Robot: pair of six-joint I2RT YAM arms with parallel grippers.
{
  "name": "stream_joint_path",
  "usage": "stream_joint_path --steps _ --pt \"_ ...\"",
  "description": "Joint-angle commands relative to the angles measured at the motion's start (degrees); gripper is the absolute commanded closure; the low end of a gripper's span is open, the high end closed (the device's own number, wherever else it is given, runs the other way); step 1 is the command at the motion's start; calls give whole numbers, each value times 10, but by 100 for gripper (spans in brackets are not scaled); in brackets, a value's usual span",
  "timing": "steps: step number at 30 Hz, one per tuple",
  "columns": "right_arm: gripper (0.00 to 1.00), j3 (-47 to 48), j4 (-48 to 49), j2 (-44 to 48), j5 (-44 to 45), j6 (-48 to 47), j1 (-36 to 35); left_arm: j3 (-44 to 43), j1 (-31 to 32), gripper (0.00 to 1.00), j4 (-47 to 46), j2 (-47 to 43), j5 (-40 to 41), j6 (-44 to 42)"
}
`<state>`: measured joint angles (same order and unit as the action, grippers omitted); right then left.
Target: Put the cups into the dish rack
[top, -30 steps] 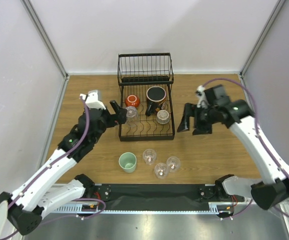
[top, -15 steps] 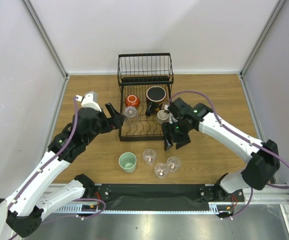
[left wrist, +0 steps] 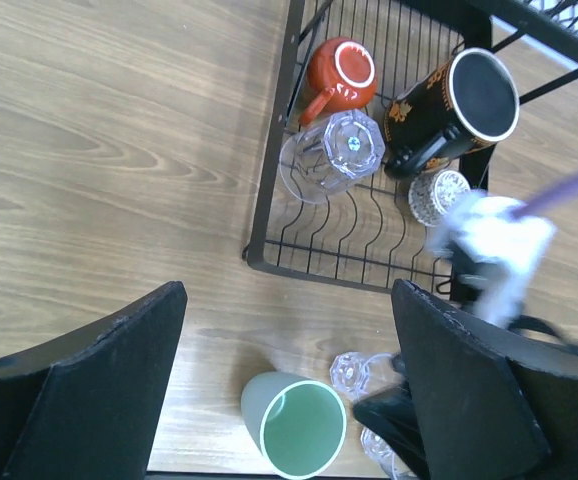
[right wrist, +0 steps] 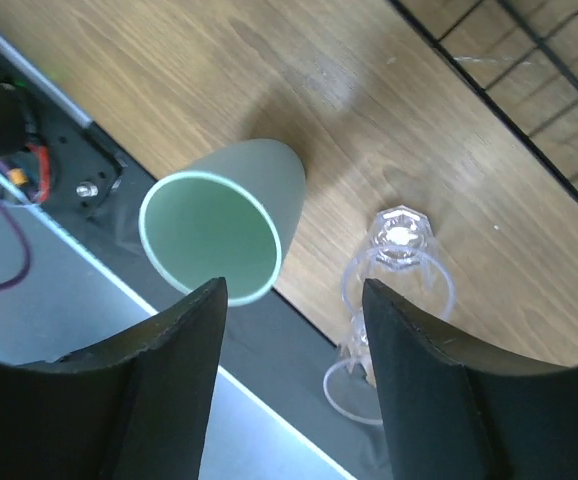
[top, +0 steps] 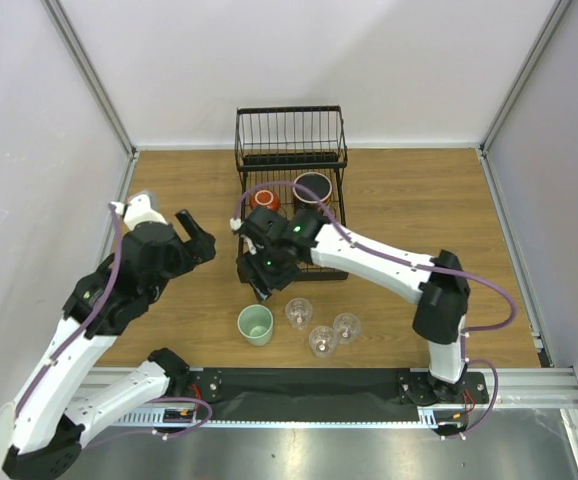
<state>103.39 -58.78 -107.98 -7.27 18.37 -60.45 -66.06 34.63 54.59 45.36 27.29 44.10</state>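
The black wire dish rack (top: 291, 150) stands at the back middle. It holds a red mug (left wrist: 339, 72), a black mug (left wrist: 459, 105) with a pale rim, a clear glass on its side (left wrist: 331, 155) and a small clear glass (left wrist: 437, 195). On the table in front stand a mint-green cup (top: 255, 325) and three clear glasses (top: 299, 313). My right gripper (top: 261, 280) is open and empty, hovering over the rack's front left corner, above the mint cup (right wrist: 214, 230) and a glass (right wrist: 399, 260). My left gripper (top: 199, 238) is open and empty, left of the rack.
The right arm (top: 369, 260) lies across the front of the rack. The table's near edge with the black base rail (top: 309, 385) is just in front of the cups. White walls close in the left, back and right.
My right arm has swung from the right side across the rack's front to above the mint cup. My left arm has drawn back to the left, away from the rack.
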Motion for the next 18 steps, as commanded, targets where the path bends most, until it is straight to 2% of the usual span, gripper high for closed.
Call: stream_joint_path --steps 1,5,11,12,18 --pt "39 30 -12 -29 30 -3 -11 -7 -4 11 19 -36 24 5" --pt "42 31 -5 -61 1 -3 -14 -10 -4 11 27 -57 35 -3" --pt "54 37 -12 -93 -27 -8 -20 -7 -4 11 32 -75 49 -11" --pt "58 42 -16 -103 -29 -8 -21 -6 -4 11 32 -77 49 -11" --pt "67 52 -21 -115 -40 -18 -21 -10 -4 11 33 -79 51 -22"
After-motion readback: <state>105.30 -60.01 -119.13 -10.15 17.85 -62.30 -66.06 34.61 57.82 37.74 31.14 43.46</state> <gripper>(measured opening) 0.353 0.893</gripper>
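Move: Just back and to the left of the right hand stands the green cup, about 4 cm back, 4 cm left and its middle some 11 cm below. The nearest clear glass is roughly 2 cm back and 6 cm to that hand's right; a second glass stands about 8 cm back and 11 cm right, both some 13 cm down. From the left hand the green cup is around 8 cm back, 11 cm right and 23 cm below. Sinking about 7 cm, with a slight drift back and left, the right hand comes down to the near-rack, right-hand side of the green cup's rim, one finger over the mouth and the other outside the wall. Its fingers tip some 10 degrees closer to vertical and close to about half their starting gap, without a visible grip yet. The left hand backs off left, back and a little up, about 4 cm in all. ##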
